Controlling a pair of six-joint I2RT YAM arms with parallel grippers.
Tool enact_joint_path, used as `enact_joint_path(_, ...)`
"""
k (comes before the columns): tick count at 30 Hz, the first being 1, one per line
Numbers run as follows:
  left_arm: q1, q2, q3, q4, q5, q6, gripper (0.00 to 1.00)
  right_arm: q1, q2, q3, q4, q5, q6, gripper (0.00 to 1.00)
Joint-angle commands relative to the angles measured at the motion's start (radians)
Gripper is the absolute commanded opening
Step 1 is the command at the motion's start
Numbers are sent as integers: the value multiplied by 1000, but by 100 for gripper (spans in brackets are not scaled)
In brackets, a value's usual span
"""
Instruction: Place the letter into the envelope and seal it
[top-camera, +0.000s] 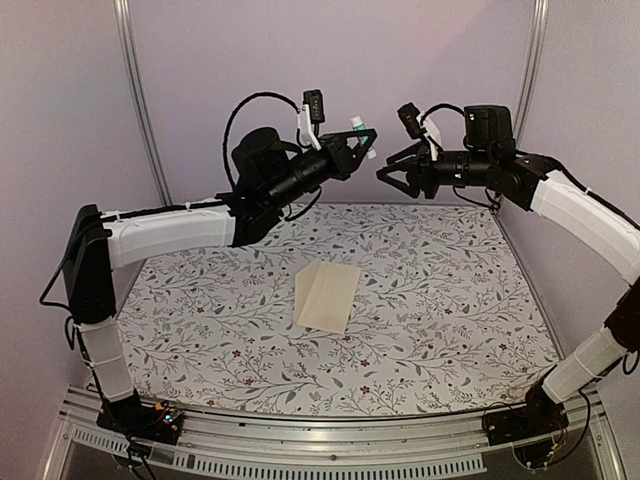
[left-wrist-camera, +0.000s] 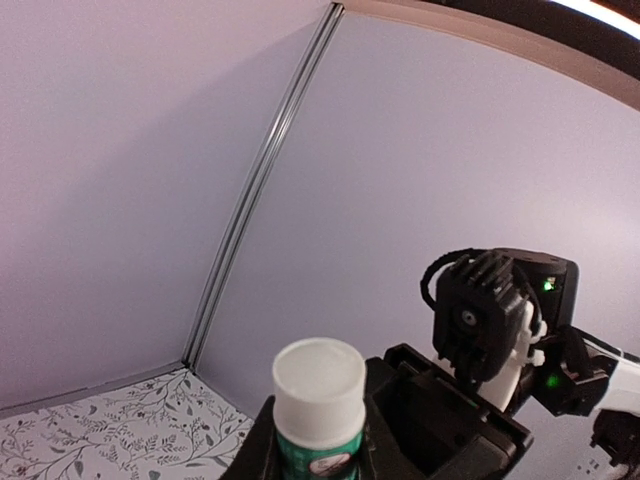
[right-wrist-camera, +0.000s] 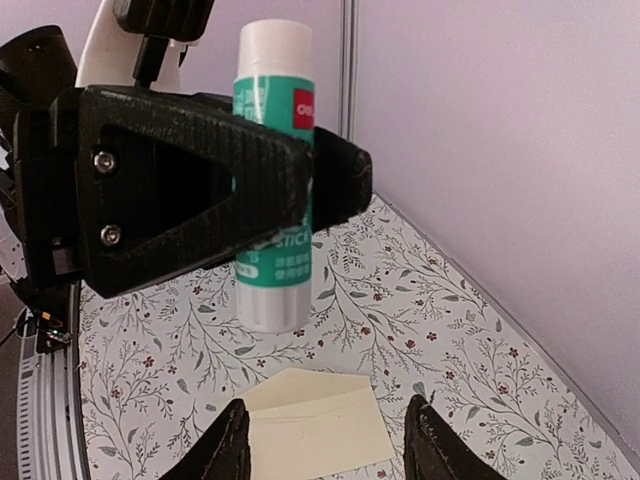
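Observation:
My left gripper is raised high above the back of the table and is shut on a green-and-white glue stick, which stands upright with its white cap on top. The right gripper hovers open just to its right, facing it and not touching the glue stick. The cream envelope lies flat mid-table with its flap open, and shows between the right fingertips far below. The letter does not show in any view.
A floral-patterned cloth covers the table. Lilac walls with metal posts close in the back and sides. An aluminium rail runs along the near edge between the arm bases.

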Motion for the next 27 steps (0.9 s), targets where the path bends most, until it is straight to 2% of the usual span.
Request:
enact_joint_path(1, -26, -14, 12, 7, -42, 10, 0, 45, 11, 63, -23, 111, -80, 50)
enact_joint_path(8, -42, 3, 23, 15, -20, 10, 0, 73, 51, 129, -18, 93, -66, 43)
enact_joint_path(13, -44, -3, 13, 24, -19, 15, 0, 77, 55, 131, -22, 85, -52, 26)
enact_joint_path(19, -46, -9, 5, 29, -21, 27, 0, 77, 53, 125, -27, 88, -28, 24)
enact_joint_path(23, -44, -8, 3, 27, -11, 28, 0, 77, 54, 130, -24, 81, 0, 5)
enact_joint_path(25, -45, -7, 0, 29, 9, 40, 0, 52, 56, 144, -25, -43, 32, 3)
enact_joint_path(27, -36, -4, -7, 43, 71, 64, 0, 1, 68, 157, -16, -325, 55, 3)
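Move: Out in front of the right hand's open fingers is the glue stick, held upright in the left hand: its middle is about 4 cm to the right hand's left, 5 cm above it and 2 cm farther out, its lower white end only 3 cm left, 2 cm up and 1 cm ahead. From the left hand the stick's middle is right between the fingers. The envelope lies on the table some 10 cm left of the right hand, 2 cm back and 38 cm below. Reaching about 2.5 cm left and nearly as far up, the right hand brings its open fingers around the lower white end of the glue stick, then stays there and closes to pinch that end. The left hand keeps its grip on the middle of the stick, easing about a centimetre back and to the right before holding still. ##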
